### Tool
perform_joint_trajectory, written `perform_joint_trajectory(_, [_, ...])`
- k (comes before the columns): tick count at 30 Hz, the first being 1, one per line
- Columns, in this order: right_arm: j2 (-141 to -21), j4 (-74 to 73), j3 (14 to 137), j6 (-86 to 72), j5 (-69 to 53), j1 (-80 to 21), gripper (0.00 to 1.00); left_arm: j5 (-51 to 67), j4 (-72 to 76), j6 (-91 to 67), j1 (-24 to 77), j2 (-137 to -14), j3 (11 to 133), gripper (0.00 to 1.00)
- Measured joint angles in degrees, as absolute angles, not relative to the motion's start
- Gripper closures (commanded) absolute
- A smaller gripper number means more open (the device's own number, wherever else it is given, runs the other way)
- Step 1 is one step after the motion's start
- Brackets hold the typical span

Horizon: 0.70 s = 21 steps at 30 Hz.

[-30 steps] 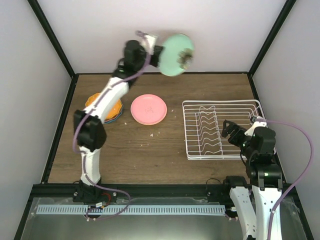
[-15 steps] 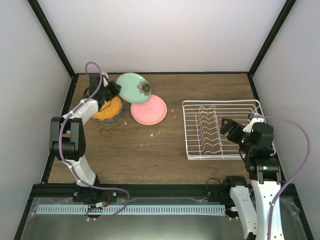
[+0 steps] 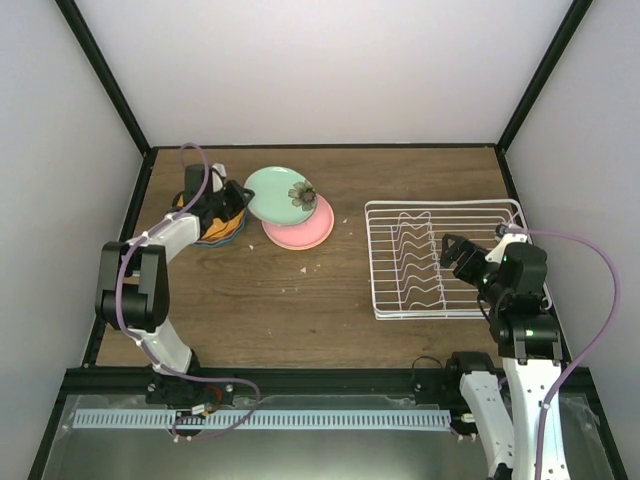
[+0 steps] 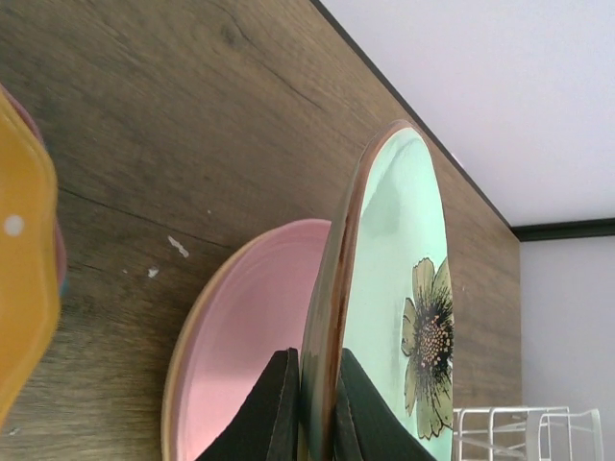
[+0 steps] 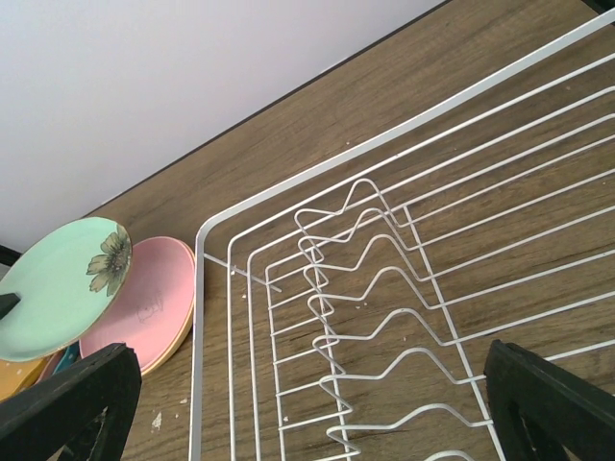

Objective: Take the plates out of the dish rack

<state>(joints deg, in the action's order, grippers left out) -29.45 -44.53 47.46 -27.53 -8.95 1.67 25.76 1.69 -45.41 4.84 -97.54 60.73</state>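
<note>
My left gripper (image 3: 238, 200) is shut on the rim of the mint green plate (image 3: 282, 192) with the dark flower. In the left wrist view that plate (image 4: 394, 259) stands on edge between my black fingers (image 4: 274, 403), just above the pink plate (image 4: 240, 336). The pink plate (image 3: 303, 228) lies flat on the table. The dish rack (image 3: 440, 258) stands at the right with no plates in it. My right gripper (image 3: 452, 255) hangs open over the rack's near right part, and in its own view only bare white wires (image 5: 384, 288) lie between its fingers.
A stack of plates with an orange one on top (image 3: 213, 228) sits at the far left, under my left wrist. Small crumbs (image 3: 305, 268) lie in front of the pink plate. Black frame posts and pale walls close in the table on three sides.
My left arm has swung the mint green plate down from high at the back to just over the pink plate. The right arm has barely moved.
</note>
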Motion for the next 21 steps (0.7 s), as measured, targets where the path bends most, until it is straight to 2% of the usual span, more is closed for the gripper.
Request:
perform_joint_trajectory(12, [-29.45,-44.86,47.46,-27.42,-8.73,1.67,0.0,27.18,4.89,-45.69,10.66,-101.12,60.29,0.96])
perform_joint_trajectory(21, [-29.12,-45.45,47.46,-26.74,-8.36,1.67,0.0,26.11,4.86,-45.65,10.9,-101.97,59.77,0.96])
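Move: My left hand still grips the green plate by its rim, and the pink plate it is bound for has its middle about 11 cm to the right, some 3 cm farther out and roughly 11 cm below. The stack topped by the orange plate stands about 12 cm to the left, 4 cm farther out, and equally low. From my idle right hand, the pink plate lies about 35 cm left, 26 cm ahead and 24 cm below. Keeping the green plate pinched at its rim, I swing my left hand about 5 cm to the right, away from the orange stack, until the plate hangs over the pink one. Partway across I start sinking as well, some 3 cm down towards the pink plate, easing off at the end as the wrist turns roughly 5 degrees clockwise. ##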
